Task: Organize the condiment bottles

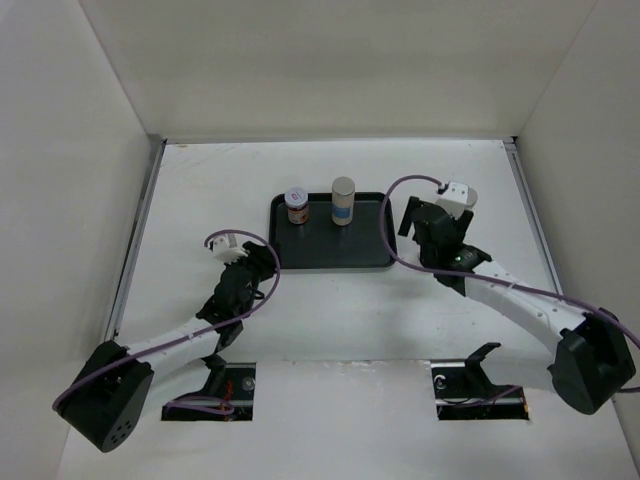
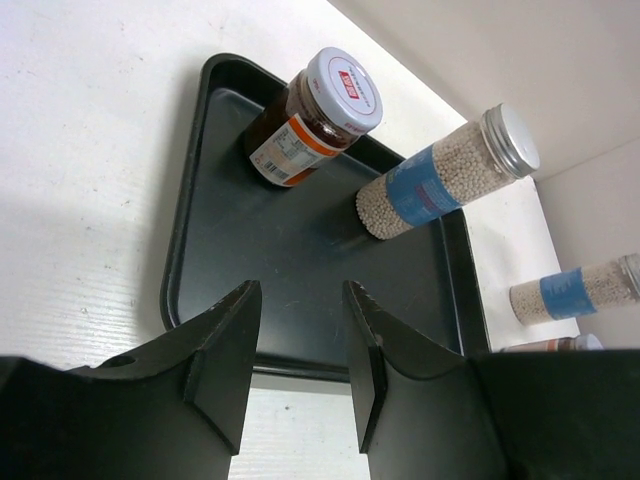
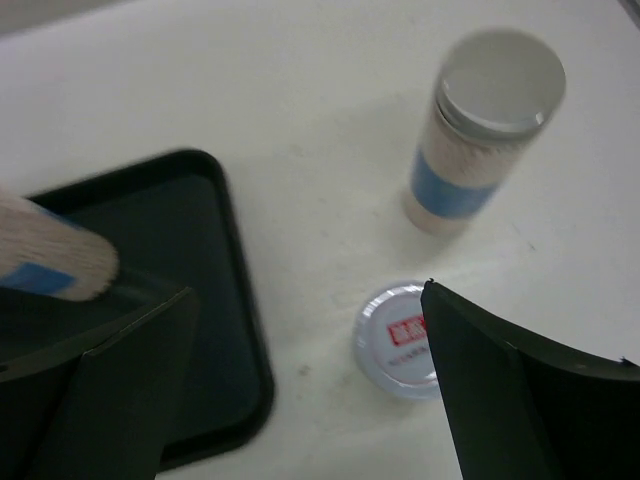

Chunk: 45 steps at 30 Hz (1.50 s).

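Note:
A short dark jar with a red-marked white lid (image 1: 296, 205) and a taller pale bottle with a blue band (image 1: 343, 200) stand at the back of the black tray (image 1: 330, 255). Both show in the left wrist view, the jar (image 2: 315, 120) and the bottle (image 2: 445, 175). A second pale bottle (image 3: 480, 135) and a second dark jar, seen by its lid (image 3: 400, 340), stand on the table right of the tray. My right gripper (image 3: 306, 290) is open above that jar, its right finger covering part of the lid. My left gripper (image 2: 300, 287) is open and empty at the tray's near left edge.
White walls enclose the table on three sides. The tray's front half (image 2: 300, 250) is bare. In the top view the right wrist (image 1: 455, 200) hides most of the second pale bottle and the second jar. Two cut-outs (image 1: 225, 385) lie near the arm bases.

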### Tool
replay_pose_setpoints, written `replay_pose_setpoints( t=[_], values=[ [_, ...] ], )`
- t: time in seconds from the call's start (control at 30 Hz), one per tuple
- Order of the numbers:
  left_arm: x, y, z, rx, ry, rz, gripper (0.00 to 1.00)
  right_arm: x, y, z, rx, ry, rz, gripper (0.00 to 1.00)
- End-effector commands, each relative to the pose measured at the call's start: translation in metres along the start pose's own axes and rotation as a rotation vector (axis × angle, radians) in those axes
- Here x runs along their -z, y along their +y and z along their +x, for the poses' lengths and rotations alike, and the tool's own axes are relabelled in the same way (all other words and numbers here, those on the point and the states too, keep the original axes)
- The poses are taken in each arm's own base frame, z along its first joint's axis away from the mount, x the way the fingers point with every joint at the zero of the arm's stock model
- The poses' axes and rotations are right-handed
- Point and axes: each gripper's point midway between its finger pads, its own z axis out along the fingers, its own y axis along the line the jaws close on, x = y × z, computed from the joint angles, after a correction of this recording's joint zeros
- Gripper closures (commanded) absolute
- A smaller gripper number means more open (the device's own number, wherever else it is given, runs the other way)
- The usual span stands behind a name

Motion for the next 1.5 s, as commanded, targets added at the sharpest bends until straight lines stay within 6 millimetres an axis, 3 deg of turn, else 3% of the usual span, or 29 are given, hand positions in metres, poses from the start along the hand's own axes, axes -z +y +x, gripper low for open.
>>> replay_pose_setpoints(
  t=[0.0,0.47,0.6,0.67,0.83,1.0,1.23,1.37,1.47],
  values=[
    [-0.001,-0.015,-0.006,0.028,-0.017,0.053,0.64,-0.005,-0.037,0.046,0.034,0.113,0.126,0.00],
    [-0.001,-0.013,-0.007,0.032,-0.019,0.047,0.64,-0.035,-0.056,0.083,0.028,0.191,0.219,0.02],
    [-0.002,-0.009,-0.008,0.032,-0.024,0.035,0.64,-0.043,-0.046,0.069,-0.001,0.130,0.171,0.35],
    [0.000,-0.010,-0.011,0.037,-0.034,0.039,0.63,-0.040,-0.037,0.052,0.000,0.071,0.141,0.44],
    [-0.002,-0.001,-0.010,0.034,-0.041,0.010,0.63,-0.015,0.007,0.011,0.046,-0.034,0.046,0.47],
    [-0.004,0.002,-0.009,0.033,-0.038,-0.005,0.63,0.009,0.091,-0.001,0.027,-0.040,-0.167,0.47],
    [-0.003,0.007,-0.013,0.029,-0.054,-0.020,0.63,0.005,0.203,0.033,0.062,0.022,-0.376,0.45],
    [-0.002,0.007,-0.018,0.032,-0.069,-0.018,0.63,0.002,0.242,0.062,0.104,0.065,-0.427,0.41],
    [-0.002,0.010,-0.016,0.033,-0.065,-0.027,0.63,0.011,0.260,0.067,0.106,0.078,-0.474,0.34]
  ],
)
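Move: The short white-lidded jar still on the table stands below the open right hand, about 5 cm to its right and 1 cm back, its middle some 12 cm lower. The remaining tall bottle is about 9 cm beyond that jar and 5 cm to its right. The black tray's middle lies roughly 21 cm left and 8 cm ahead of the hand; the bottle already in it is 13 cm ahead, 19 cm left. From the left hand the short jar is about 44 cm right, 4 cm ahead. The right fingers pinch the short jar by its lid end after the hand drops about 10 cm, easing right and tipping down. Keeping the grip, the hand lifts it some 7 cm and sweeps it about 28 cm left to the tray, turning roughly 35 degrees counter-clockwise, then lowers it about 6 cm into the tray's near part, in front of the bottle and jar there. ##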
